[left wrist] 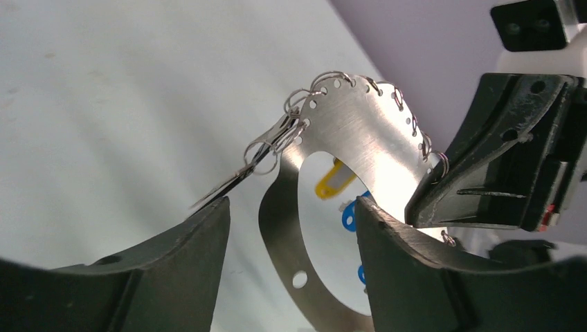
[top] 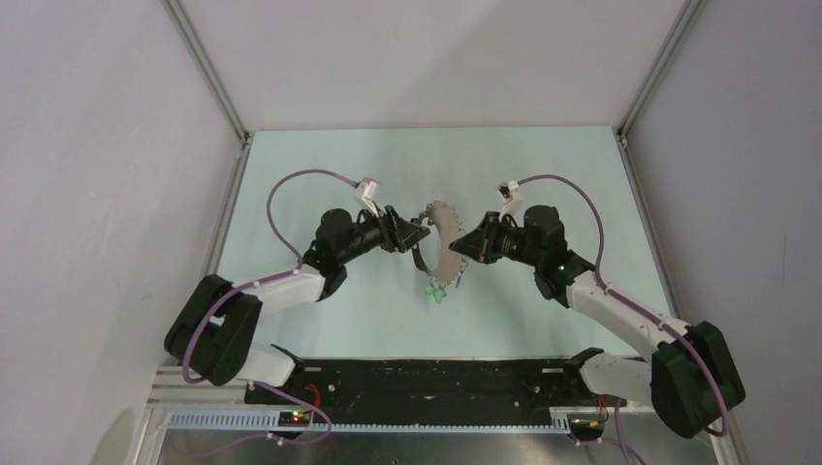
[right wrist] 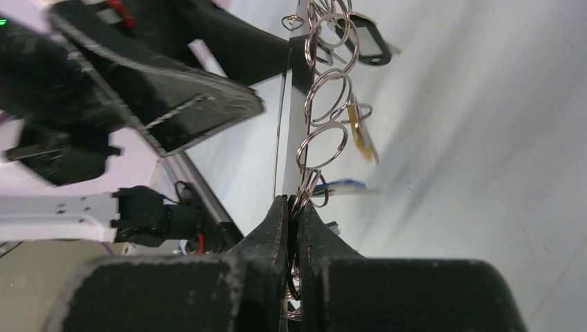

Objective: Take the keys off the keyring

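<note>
The keyring [top: 444, 235] is a wide flat metal ring with holes along its rim, held upright above the table between both arms. Small split rings [right wrist: 325, 90] hang from its edge and carry keys and tags: green ones [top: 438, 291], a yellow tag [left wrist: 334, 180], a blue one [left wrist: 349, 216] and a black tag [right wrist: 367, 38]. My right gripper [right wrist: 291, 204] is shut on the keyring's rim, with split rings pinched in too. My left gripper [left wrist: 292, 202] is open and straddles the ring's inner band [left wrist: 280, 228]. A silver key [left wrist: 225, 185] lies near its left fingertip.
White enclosure walls with metal frame posts [top: 208, 68] surround the pale table [top: 320, 165]. The right gripper's body [left wrist: 498, 166] sits close beside my left gripper's right finger. A black base rail [top: 426, 378] runs along the near edge.
</note>
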Controlling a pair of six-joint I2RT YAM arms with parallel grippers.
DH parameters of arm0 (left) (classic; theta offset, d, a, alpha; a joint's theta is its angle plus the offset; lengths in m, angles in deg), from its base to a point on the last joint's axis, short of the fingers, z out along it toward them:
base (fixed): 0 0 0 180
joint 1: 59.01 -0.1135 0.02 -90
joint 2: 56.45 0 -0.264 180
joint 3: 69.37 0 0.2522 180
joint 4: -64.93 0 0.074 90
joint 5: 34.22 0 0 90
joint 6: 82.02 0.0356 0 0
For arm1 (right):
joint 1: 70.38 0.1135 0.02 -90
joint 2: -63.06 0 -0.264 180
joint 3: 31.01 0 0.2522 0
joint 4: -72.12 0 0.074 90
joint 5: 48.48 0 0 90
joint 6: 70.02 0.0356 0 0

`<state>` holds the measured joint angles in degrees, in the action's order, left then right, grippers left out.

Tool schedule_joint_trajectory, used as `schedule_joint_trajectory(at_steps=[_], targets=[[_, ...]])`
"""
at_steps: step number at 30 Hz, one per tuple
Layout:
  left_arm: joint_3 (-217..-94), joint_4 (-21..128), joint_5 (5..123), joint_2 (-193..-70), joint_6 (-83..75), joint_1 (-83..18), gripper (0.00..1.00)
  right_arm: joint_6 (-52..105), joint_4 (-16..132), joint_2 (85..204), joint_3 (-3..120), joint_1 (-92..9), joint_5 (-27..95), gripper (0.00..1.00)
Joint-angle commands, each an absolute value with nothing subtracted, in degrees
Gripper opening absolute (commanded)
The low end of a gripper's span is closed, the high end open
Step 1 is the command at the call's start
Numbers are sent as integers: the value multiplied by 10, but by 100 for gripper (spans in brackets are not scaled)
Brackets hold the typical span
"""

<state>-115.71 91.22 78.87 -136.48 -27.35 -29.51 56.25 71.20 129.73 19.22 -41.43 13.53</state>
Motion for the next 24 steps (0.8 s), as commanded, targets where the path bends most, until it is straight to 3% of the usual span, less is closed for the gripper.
schedule_joint_trajectory(at_steps=[1, 7, 9, 10, 11, 12, 14, 16, 24], targets=[[-1154, 1053, 893, -1391, -340, -296, 65, 585, 825, 1251, 183, -416, 96, 0], [-1155, 1131, 940, -1422, -383, -296, 49, 593, 843, 1226, 173, -416, 98, 0], [-1153, 1159, 949, -1428, -393, -296, 34, 590, 839, 1228, 173, -416, 103, 0], [-1153, 1166, 949, -1428, -393, -296, 21, 589, 833, 1229, 173, -416, 106, 2], [-1152, 1167, 948, -1428, -392, -296, 14, 585, 827, 1230, 173, -417, 115, 9], [-1151, 1168, 943, -1428, -390, -296, 4, 576, 811, 1230, 173, -417, 132, 39], [-1151, 1166, 936, -1430, -387, -299, 1, 557, 768, 1221, 172, -418, 175, 77], [-1153, 1147, 923, -1432, -378, -303, 0, 532, 731, 1205, 168, -422, 212, 88], [-1175, 982, 834, -1416, -315, -306, 0, 430, 661, 1137, 143, -433, 269, 85]])
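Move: The keyring's thin band lies just off the left hand's open fingers, about 2 cm to their right and 1 cm back, level in height; the right hand already pinches the broad side, with that thin band some 8 cm to its left and level with it. From the left hand, the black key hangs about 3 cm ahead, 1 cm right and 3 cm lower; the green keys hang about 9 cm back, 4 cm right and 8 cm lower. Left hand rises 5 cm, pinches the band and sinks; right hand rises, lets go, retreats rightward 4 cm. ##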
